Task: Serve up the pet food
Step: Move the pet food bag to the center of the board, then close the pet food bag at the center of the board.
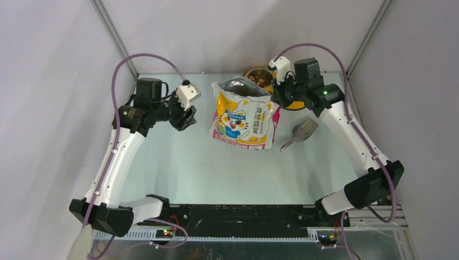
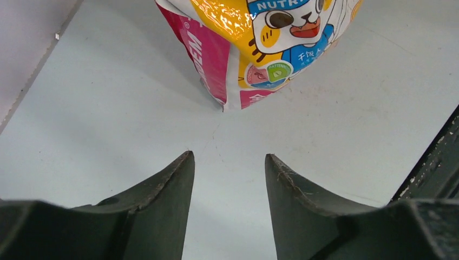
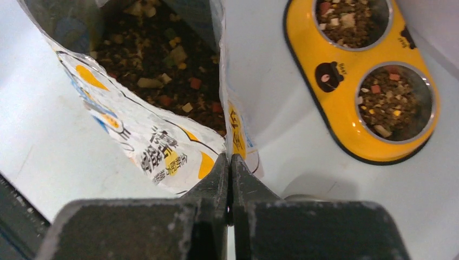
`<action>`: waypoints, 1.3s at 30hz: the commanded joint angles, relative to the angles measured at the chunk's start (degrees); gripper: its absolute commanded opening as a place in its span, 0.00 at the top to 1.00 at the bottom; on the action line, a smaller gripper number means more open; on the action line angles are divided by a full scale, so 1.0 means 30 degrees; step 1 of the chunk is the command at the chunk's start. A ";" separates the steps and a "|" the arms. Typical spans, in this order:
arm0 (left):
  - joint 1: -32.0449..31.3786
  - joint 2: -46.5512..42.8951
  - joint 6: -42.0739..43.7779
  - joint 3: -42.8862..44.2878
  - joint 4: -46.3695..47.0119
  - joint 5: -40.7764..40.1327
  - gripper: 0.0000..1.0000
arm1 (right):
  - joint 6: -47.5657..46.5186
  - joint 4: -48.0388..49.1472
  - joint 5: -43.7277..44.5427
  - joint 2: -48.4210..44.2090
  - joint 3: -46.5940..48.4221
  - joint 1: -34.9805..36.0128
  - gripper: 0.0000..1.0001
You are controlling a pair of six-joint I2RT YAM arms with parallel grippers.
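The glossy white-orange-pink cat bag [image 1: 243,116] stands open-topped mid-table. Pet food [image 3: 157,59], brown kibble with coloured bits, shows inside its mouth. More of the same kibble fills both bowls of the yellow feeder [image 3: 325,108] behind the bag's right side. My right gripper [image 3: 230,157] is shut on the bag's upper right edge [image 1: 275,100], with the thin film pinched between the fingers. My left gripper [image 2: 228,156] stands open and empty, left of the bag and apart from it [image 1: 188,116]. The bag's lower corner [image 2: 260,49] lies ahead of its fingers.
A grey metal scoop [image 1: 300,132] lies on the table just right of the bag, bowl end toward the feeder [image 1: 296,104]. Grey walls close in the table at the back and on both sides. The black rail holding the arm bases [image 1: 243,219] runs along the near edge.
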 commanded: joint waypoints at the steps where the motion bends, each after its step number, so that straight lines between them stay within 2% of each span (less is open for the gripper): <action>1: -0.0272 0.0456 -0.0578 -0.0245 0.2457 0.1100 0.41 | -0.0567 0.3713 0.2121 -0.0540 0.0767 -0.0460 1.00; 2: -0.0377 0.0583 -0.0761 -0.0187 0.2713 0.1274 0.36 | -0.0641 0.3223 0.1655 -0.0527 0.0961 -0.0377 1.00; 4: -0.0802 0.0968 -0.0888 0.0210 0.3260 0.1417 0.34 | -0.0900 0.2485 -0.0467 -0.0553 0.1242 -0.0251 1.00; 6: -0.1383 0.1368 -0.0651 0.0853 0.3485 0.1193 0.22 | -0.1595 0.1536 -0.1454 -0.0556 0.1526 0.0006 1.00; 7: -0.1755 0.1694 -0.0260 0.1133 0.3464 0.1047 0.13 | -0.2063 0.1322 -0.1436 -0.0532 0.1603 0.0102 1.00; 9: -0.2271 0.2239 0.0713 0.2001 0.3236 0.0675 0.03 | -0.2304 0.1119 -0.0923 -0.0524 0.1685 0.0178 1.00; 10: -0.2387 0.2470 0.1117 0.2630 0.3088 0.0684 0.02 | -0.2359 0.1066 -0.0658 -0.0505 0.1769 0.0017 1.00; 13: -0.2713 0.3697 0.3410 0.3808 0.2537 0.0699 0.00 | -0.2882 0.0429 -0.1076 -0.0407 0.2204 -0.0545 1.00; 19: -0.2619 0.7028 0.6179 0.7650 0.1429 0.0599 0.00 | -0.4107 -0.0927 -0.1778 -0.0880 0.1629 -0.0648 1.00; 23: -0.2570 0.9737 0.8018 1.1063 -0.1494 0.1257 0.00 | -0.4155 -0.1060 -0.1997 -0.1106 0.1463 -0.0645 1.00; 25: -0.2563 1.1249 0.8987 1.4003 -0.3796 0.1616 0.00 | -0.4133 -0.1035 -0.1916 -0.1141 0.1513 -0.0640 1.00; 27: -0.2537 1.2599 0.9790 1.5728 -0.5783 0.1888 0.00 | -0.4189 -0.1109 -0.1869 -0.1138 0.1593 -0.0665 1.00; 29: -0.2511 1.3601 1.0256 1.6493 -0.6749 0.1974 0.00 | -0.4302 -0.1191 -0.1900 -0.1150 0.1643 -0.0694 1.00; 34: -0.2504 1.3699 1.1598 1.6445 -0.7915 0.2438 0.01 | -0.4246 -0.1253 -0.2314 -0.1125 0.1834 -0.1200 1.00; 37: -0.2472 1.3307 1.2132 1.5798 -0.8457 0.2838 0.01 | -0.4169 -0.1371 -0.2565 -0.0869 0.2079 -0.1497 1.00; 39: -0.2496 1.3073 1.2175 1.5227 -0.8208 0.3026 0.05 | -0.4116 -0.1447 -0.2562 -0.0709 0.2290 -0.1558 1.00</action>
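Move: The pet food bag's open left rim corner lies roughly 13 cm ahead of the left hand, 10 cm to its right and a touch lower. The bag's middle is about 11 cm ahead of that hand, 21 cm right and 14 cm lower. From the right hand, which pinches the right rim corner, the bag's middle sits some 3 cm ahead, 11 cm left and 14 cm below; the scoop is about 6 cm ahead, 12 cm right and the double bowl 26 cm ahead, 5 cm right, both 27 cm lower. The bag's free left rim corner is what the left hand goes for: forward and to its right, about 12 cm out and 9 cm across, rising over the rim's height, then sinking some 5 cm and easing back slightly, turning about 30 degrees clockwise while its half-open fingers spread wide to straddle the corner without closing. The shut right fingers keep their pinch on the right corner, drawing back a little and turning about 10 degrees counter-clockwise. ##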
